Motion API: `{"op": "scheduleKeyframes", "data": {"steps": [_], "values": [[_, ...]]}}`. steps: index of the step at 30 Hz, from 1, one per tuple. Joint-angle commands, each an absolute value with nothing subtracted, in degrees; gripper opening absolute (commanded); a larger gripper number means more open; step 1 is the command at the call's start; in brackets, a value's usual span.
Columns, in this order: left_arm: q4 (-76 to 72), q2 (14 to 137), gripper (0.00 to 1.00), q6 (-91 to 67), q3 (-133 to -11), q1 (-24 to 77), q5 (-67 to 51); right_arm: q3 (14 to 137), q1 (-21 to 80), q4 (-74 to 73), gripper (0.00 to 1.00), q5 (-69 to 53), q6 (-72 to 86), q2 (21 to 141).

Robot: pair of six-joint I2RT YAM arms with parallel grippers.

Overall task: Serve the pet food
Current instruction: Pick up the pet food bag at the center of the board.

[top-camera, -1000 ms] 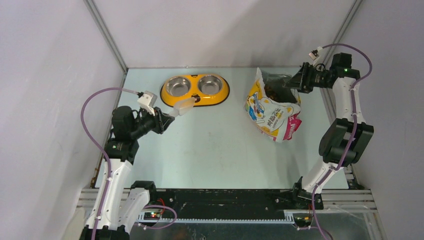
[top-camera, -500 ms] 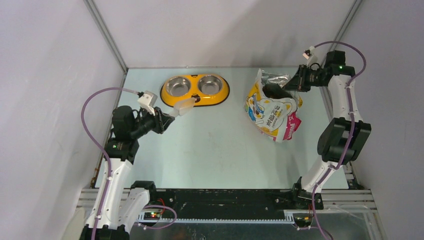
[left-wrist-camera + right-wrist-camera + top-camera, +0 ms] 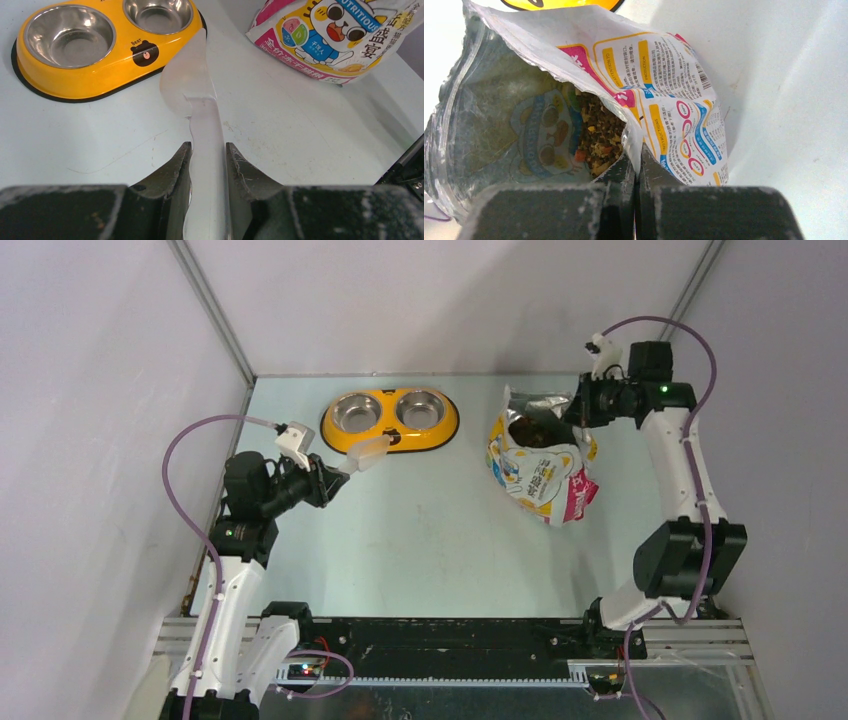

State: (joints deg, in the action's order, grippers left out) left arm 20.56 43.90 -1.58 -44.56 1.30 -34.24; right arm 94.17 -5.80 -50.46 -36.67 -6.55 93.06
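Observation:
The pet food (image 3: 599,137) is brown and reddish kibble inside the open glossy cat-print bag (image 3: 669,100). From above it shows as a dark patch (image 3: 525,430) in the bag's mouth. The bag (image 3: 540,475) stands propped at the right of the table. My right gripper (image 3: 636,157) is shut on the bag's upper rim, at the bag's back right (image 3: 578,410). My left gripper (image 3: 207,150) is shut on the handle of the translucent scoop (image 3: 187,85). The scoop (image 3: 368,452) hangs empty just in front of the yellow double-bowl feeder (image 3: 390,437). Both steel bowls look empty.
The feeder (image 3: 75,82) lies at the back centre, left of the bag (image 3: 340,35). Grey walls close in the table on the left, back and right. The right arm's elbow (image 3: 690,550) stands by the right edge.
My right gripper has shut on the bag's rim, and the bag still stands with its mouth open. The left arm and scoop have not moved.

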Motion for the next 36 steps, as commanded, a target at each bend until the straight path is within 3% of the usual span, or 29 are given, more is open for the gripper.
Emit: {"op": "scheduleKeyframes", "data": {"steps": [1, 9, 18, 26, 36], "values": [[18.1, 43.6, 0.0, -2.2, -44.6, 0.8, -33.9, 89.8, 0.2, -42.1, 0.0, -25.8, -5.3, 82.3], [18.2, 43.7, 0.0, -2.0, -44.8, 0.8, -32.8, 83.9, 10.1, -34.8, 0.0, -21.4, -5.2, 77.4], [19.1, 45.2, 0.0, -1.0, -46.8, 1.1, -30.7, 83.8, 18.9, -32.1, 0.0, -2.9, 6.2, 81.1], [25.7, 55.2, 0.0, 5.0, -58.4, 8.5, -23.6, 86.6, 28.5, -31.8, 0.0, 15.4, 11.5, 86.6], [24.2, 57.8, 0.0, 3.3, -67.2, 16.5, -23.9, 96.6, 34.4, -37.6, 0.0, 16.5, 12.6, 92.9]]}}
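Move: The right hand already pinches the rim of the pet food bag, whose middle hangs about 4 cm back, 4 cm left and 12 cm below it. The scoop head lies some 34 cm to this hand's left and 5 cm back, at nearly its height; the double bowl is about 32 cm left, 4 cm ahead and 20 cm lower. From the left hand, which holds the scoop, the bag is roughly 37 cm right, 7 cm ahead and 11 cm below, and the bowl 14 cm ahead, 7 cm right, 20 cm below. Keeping its shut pinch on the rim, the right hand drags the bag's mouth about 14 cm left towards the scoop, first easing back a few cm and later sinking slightly, while its left side rolls down some 25 degrees. After barely stirring at first, the left hand keeps its grip on the scoop and carries it forward, then up and right towards the bag. ##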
